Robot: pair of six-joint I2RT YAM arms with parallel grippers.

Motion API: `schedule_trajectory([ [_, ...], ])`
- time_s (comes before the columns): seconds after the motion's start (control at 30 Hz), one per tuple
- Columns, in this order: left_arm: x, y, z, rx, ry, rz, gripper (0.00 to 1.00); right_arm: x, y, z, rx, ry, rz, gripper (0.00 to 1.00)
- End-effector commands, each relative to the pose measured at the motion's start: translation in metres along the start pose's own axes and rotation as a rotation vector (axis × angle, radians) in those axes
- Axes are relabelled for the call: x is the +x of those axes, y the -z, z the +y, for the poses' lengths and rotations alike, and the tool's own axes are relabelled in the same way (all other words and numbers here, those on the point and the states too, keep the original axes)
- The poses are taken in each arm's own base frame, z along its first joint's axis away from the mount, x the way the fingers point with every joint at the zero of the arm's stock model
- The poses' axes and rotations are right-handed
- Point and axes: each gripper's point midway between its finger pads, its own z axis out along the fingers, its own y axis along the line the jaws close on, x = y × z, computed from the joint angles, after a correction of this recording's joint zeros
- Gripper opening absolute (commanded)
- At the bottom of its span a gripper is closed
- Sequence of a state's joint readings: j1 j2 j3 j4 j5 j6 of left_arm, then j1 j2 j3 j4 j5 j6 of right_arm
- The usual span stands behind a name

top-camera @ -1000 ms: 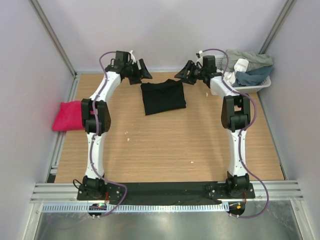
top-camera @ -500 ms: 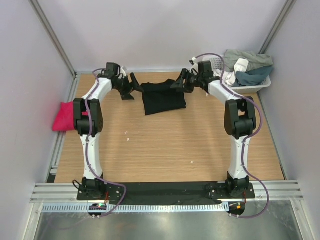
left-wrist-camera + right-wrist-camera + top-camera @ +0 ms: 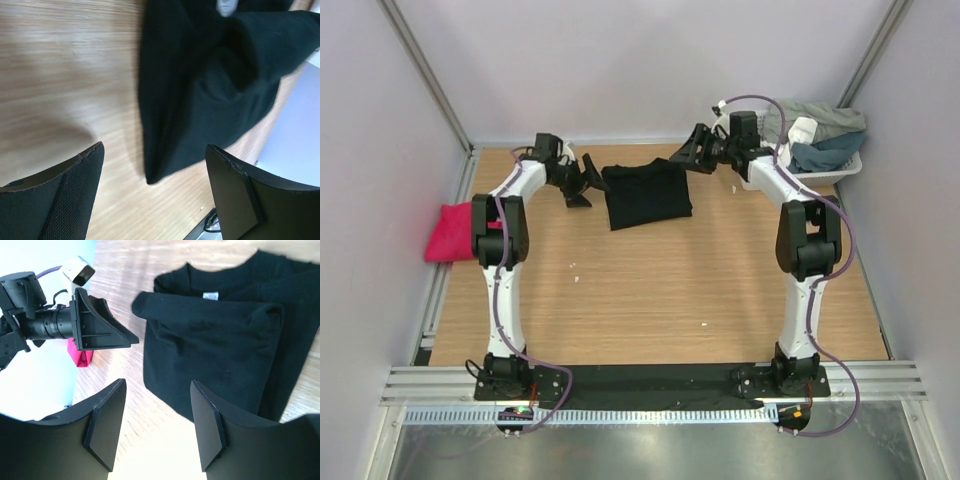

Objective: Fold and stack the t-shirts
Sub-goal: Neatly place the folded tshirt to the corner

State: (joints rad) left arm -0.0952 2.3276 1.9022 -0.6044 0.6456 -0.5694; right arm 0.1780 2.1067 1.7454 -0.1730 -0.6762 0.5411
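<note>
The black t-shirt [image 3: 647, 192] lies folded into a rough square on the wooden table [image 3: 650, 290], near the back. Its collar and white tag [image 3: 210, 295] show in the right wrist view. My left gripper [image 3: 585, 183] hangs open just left of the shirt's left edge [image 3: 165, 125], with a corner of the shirt showing between its fingers [image 3: 154, 148]. My right gripper [image 3: 698, 155] is open above the shirt's back right corner and holds nothing [image 3: 157, 385]. The pink t-shirt [image 3: 457, 232] lies neatly folded at the table's far left edge.
A white basket [image 3: 823, 176] with grey, white and blue-green clothes stands at the back right corner. Walls close in the back and both sides. The left arm's gripper [image 3: 100, 325] shows across the shirt in the right wrist view.
My left gripper has come forward and down from the back edge to the shirt's left side. The right gripper rose a little. The shirt has not moved.
</note>
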Motion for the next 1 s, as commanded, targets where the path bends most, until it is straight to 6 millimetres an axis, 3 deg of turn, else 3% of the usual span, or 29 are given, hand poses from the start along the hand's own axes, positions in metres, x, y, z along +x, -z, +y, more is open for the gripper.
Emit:
schedule_trajectory([
  [0.0, -0.010, -0.009, -0.002, 0.048, -0.011, -0.008, 0.83, 0.016, -0.026, -0.017, -0.015, -0.041, 0.044, 0.60],
  [0.1, -0.015, -0.020, 0.000, 0.070, -0.006, -0.012, 0.84, 0.020, -0.042, -0.032, -0.009, -0.053, 0.055, 0.60],
  [0.33, -0.028, -0.043, 0.000, 0.099, -0.027, -0.033, 0.84, 0.019, -0.073, -0.046, -0.013, -0.050, 0.052, 0.60],
  [0.53, -0.024, -0.067, -0.001, 0.094, -0.047, -0.022, 0.85, 0.004, -0.089, -0.048, -0.012, -0.030, 0.005, 0.61],
  [0.63, -0.024, -0.076, -0.004, 0.102, -0.050, -0.023, 0.85, 0.008, -0.094, -0.054, -0.002, -0.037, 0.009, 0.61],
  [0.83, -0.022, -0.096, -0.006, 0.106, -0.058, -0.026, 0.68, 0.023, -0.094, -0.062, 0.010, -0.067, 0.044, 0.61],
  [0.97, -0.017, -0.105, -0.008, 0.122, -0.061, -0.017, 0.45, 0.029, -0.095, -0.067, 0.019, -0.081, 0.053, 0.61],
])
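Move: The folded t-shirt's middle lies about 12 cm right of the left hand, level with it in reach and some 5 cm below. From the right hand it is roughly 8 cm left, 1 cm farther out and 16 cm below. The white basket stands about 25 cm right and 12 cm ahead of the right hand; the red cloth is about 28 cm left and 8 cm back from the left hand. Right hand drops about 10 cm towards the t-shirt while left reaches 8 cm forward-right, part-closing around its fold. ##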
